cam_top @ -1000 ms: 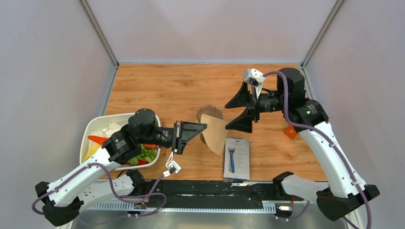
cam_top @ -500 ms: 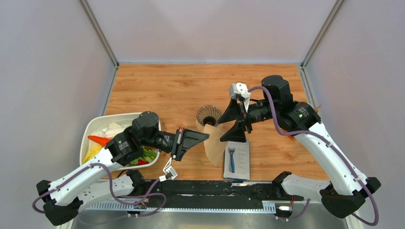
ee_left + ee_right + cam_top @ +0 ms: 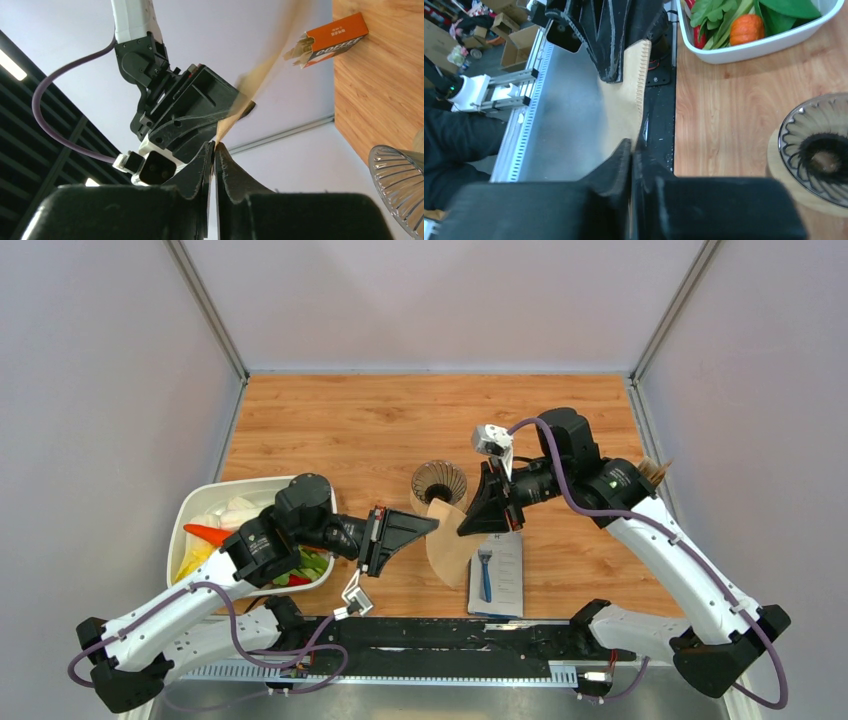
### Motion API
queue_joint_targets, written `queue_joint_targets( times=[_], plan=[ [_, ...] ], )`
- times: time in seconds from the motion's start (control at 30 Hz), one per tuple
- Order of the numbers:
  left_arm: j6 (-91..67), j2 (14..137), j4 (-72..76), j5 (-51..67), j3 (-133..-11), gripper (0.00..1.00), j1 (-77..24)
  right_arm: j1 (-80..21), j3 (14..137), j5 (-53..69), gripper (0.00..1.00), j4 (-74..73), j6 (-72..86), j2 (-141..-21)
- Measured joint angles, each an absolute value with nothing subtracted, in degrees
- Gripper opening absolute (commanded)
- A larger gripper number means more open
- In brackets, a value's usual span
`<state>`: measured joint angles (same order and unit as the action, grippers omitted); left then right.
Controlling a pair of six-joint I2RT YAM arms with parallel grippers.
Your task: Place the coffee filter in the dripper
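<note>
The coffee filter [image 3: 448, 546], a flat tan paper fan, hangs in the air just in front of the dripper [image 3: 438, 483], held from both sides. My left gripper [image 3: 430, 525] is shut on its left corner, and the paper edge rises from between the fingertips in the left wrist view [image 3: 215, 145]. My right gripper [image 3: 466, 529] is shut on the opposite edge, with a tan sliver showing between its jaws in the right wrist view [image 3: 631, 150]. The filter [image 3: 624, 95] spans the gap between the two grippers. The ribbed brownish dripper [image 3: 819, 145] stands upright on the table, with nothing in it.
A white tub [image 3: 190, 512] of toy vegetables sits at the left beside my left arm. A blue razor package [image 3: 497, 573] lies flat under the filter's right side. An orange coffee box [image 3: 336, 33] lies near the table's right edge.
My right arm swung left and down to the filter, and its wide-open jaws closed on the paper's right edge. The left gripper kept its hold and sank slightly.
</note>
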<state>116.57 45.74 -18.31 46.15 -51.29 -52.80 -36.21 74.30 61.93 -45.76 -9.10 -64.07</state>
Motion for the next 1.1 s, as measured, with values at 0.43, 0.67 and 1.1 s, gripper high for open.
queue_joint_targets(
  times=[0.43,0.67,1.1],
  plan=[
    [107.8,38.9,-12.3,26.9,-49.2,0.64,-52.8,-32.6,77.1,62.0,0.00,-43.8,-6.1,-60.7],
    [73.1,43.8,-22.3,14.7,-68.2,0.64,-47.8,-32.1,78.1,58.6,0.00,-37.4,-6.9,-54.0],
    [17.9,54.4,-39.7,44.2,-91.1,0.61,-43.4,-32.1,74.6,59.6,0.00,-35.8,-26.4,-47.7]
  ],
)
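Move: The coffee filter sits between the hands: its middle is about 2 cm back, 3 cm right and 2 cm below the left hand, which pinches it, and roughly 2 cm back, 1 cm left and 2 cm below the right hand, whose fingers are still slightly open around its edge. From the right hand, the dripper on its carafe stands some 11 cm ahead, 4 cm left and 15 cm below, and the menu card lies about 3 cm ahead, 7 cm right and 32 cm below. The right hand shuts on the filter's edge almost in place, then lifts it about 8 cm while drawing nearly 4 cm right, rolling some 40 degrees so its forward side rises and bringing its slanted fingers up to level. The left hand opens wide, lets go and swings off forward, left and up, then curves back and sinks slightly to finish about 12 cm higher and 5 cm farther left, rolled roughly 90 degrees with fingers still open. ##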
